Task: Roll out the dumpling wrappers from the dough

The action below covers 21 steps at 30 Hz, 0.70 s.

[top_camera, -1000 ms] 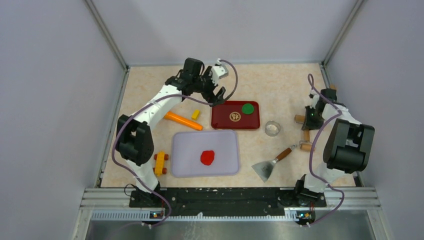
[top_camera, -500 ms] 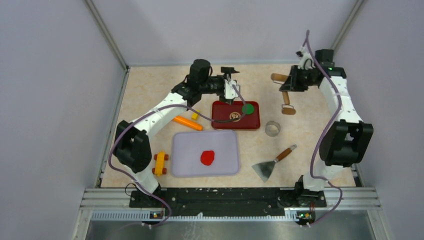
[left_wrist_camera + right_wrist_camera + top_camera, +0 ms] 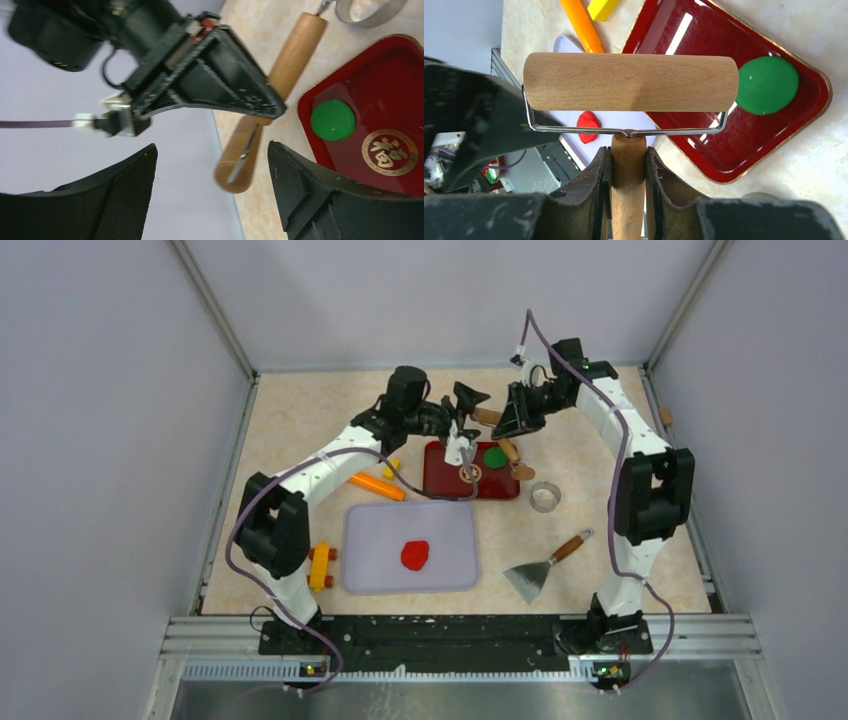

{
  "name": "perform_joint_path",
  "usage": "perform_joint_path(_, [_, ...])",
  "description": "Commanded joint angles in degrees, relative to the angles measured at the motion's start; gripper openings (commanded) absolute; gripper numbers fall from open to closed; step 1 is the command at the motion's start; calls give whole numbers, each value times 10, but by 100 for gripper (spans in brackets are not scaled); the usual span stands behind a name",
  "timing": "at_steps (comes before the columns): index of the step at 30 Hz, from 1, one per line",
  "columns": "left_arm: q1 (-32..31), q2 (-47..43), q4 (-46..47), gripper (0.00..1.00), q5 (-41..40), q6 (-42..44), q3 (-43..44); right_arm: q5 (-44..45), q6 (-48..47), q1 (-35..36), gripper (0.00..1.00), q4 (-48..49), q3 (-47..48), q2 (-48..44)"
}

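The dough point(image 3: 415, 555) is a small red lump lying on the lilac board point(image 3: 375, 575); it also shows below the roller as the dough point(image 3: 588, 122). No dumpling wrappers are in view. My right gripper point(image 3: 517, 414) point(image 3: 628, 152) is shut on the handle of a wooden roller point(image 3: 631, 81) point(image 3: 509, 453), held above the red tray point(image 3: 440, 485) near the green disc point(image 3: 495, 457). My left gripper point(image 3: 467, 400) point(image 3: 212, 165) is open just left of it, with the roller point(image 3: 280, 85) ahead of its jaws and untouched.
An orange stick point(image 3: 367, 481) and a yellow block point(image 3: 391, 468) lie left of the tray. A metal ring point(image 3: 545, 496) and a scraper point(image 3: 543, 568) sit to the right. A yellow toy point(image 3: 320, 566) lies by the board's left edge.
My right arm has swung from the right wall to over the tray's back edge, carrying the roller. My left gripper has moved right toward it and its jaws have narrowed a little.
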Motion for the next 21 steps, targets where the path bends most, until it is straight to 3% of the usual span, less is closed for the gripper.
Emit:
perform_joint_path(1, [-9, 31, -78, 82, 3, 82, 42, -35, -4, 11, 0, 2, 45, -13])
perform_joint_path(11, [-15, 58, -102, 63, -50, 143, 58, -34, -5, 14, 0, 3, 39, -16])
perform_joint_path(18, [-16, 76, -98, 42, -68, 176, 73, -34, -24, 21, 0, -10, 40, -12])
perform_joint_path(19, [-17, 78, -97, 37, -69, 178, 74, -34, -24, 21, 0, -11, 42, -11])
perform_joint_path(21, [-16, 80, -92, 13, -73, 182, 73, -34, -25, 21, 0, -12, 44, -9])
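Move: The rolling pin's big roller, the end away from my right hand's grip on the handle, lies about 4 cm below my open left hand, some 2 cm ahead and 3 cm to its right. From my right hand it is roughly 4 cm ahead, 3 cm left and 4 cm above. Some 25 cm below my left hand lies the red tray, its middle 2 cm back and 2 cm left; the green disc in it is 1 cm ahead and 4 cm right. I lower my left hand about 5 cm onto the big roller, easing 2 cm forward, and tip it some 10 degrees so the fingers, still pointing right, angle further down. Then I close the wide-open fingers to about a third, one on each side of the roller, until they begin to pinch it. My right hand keeps its grip on the handle and stays nearly in place. ##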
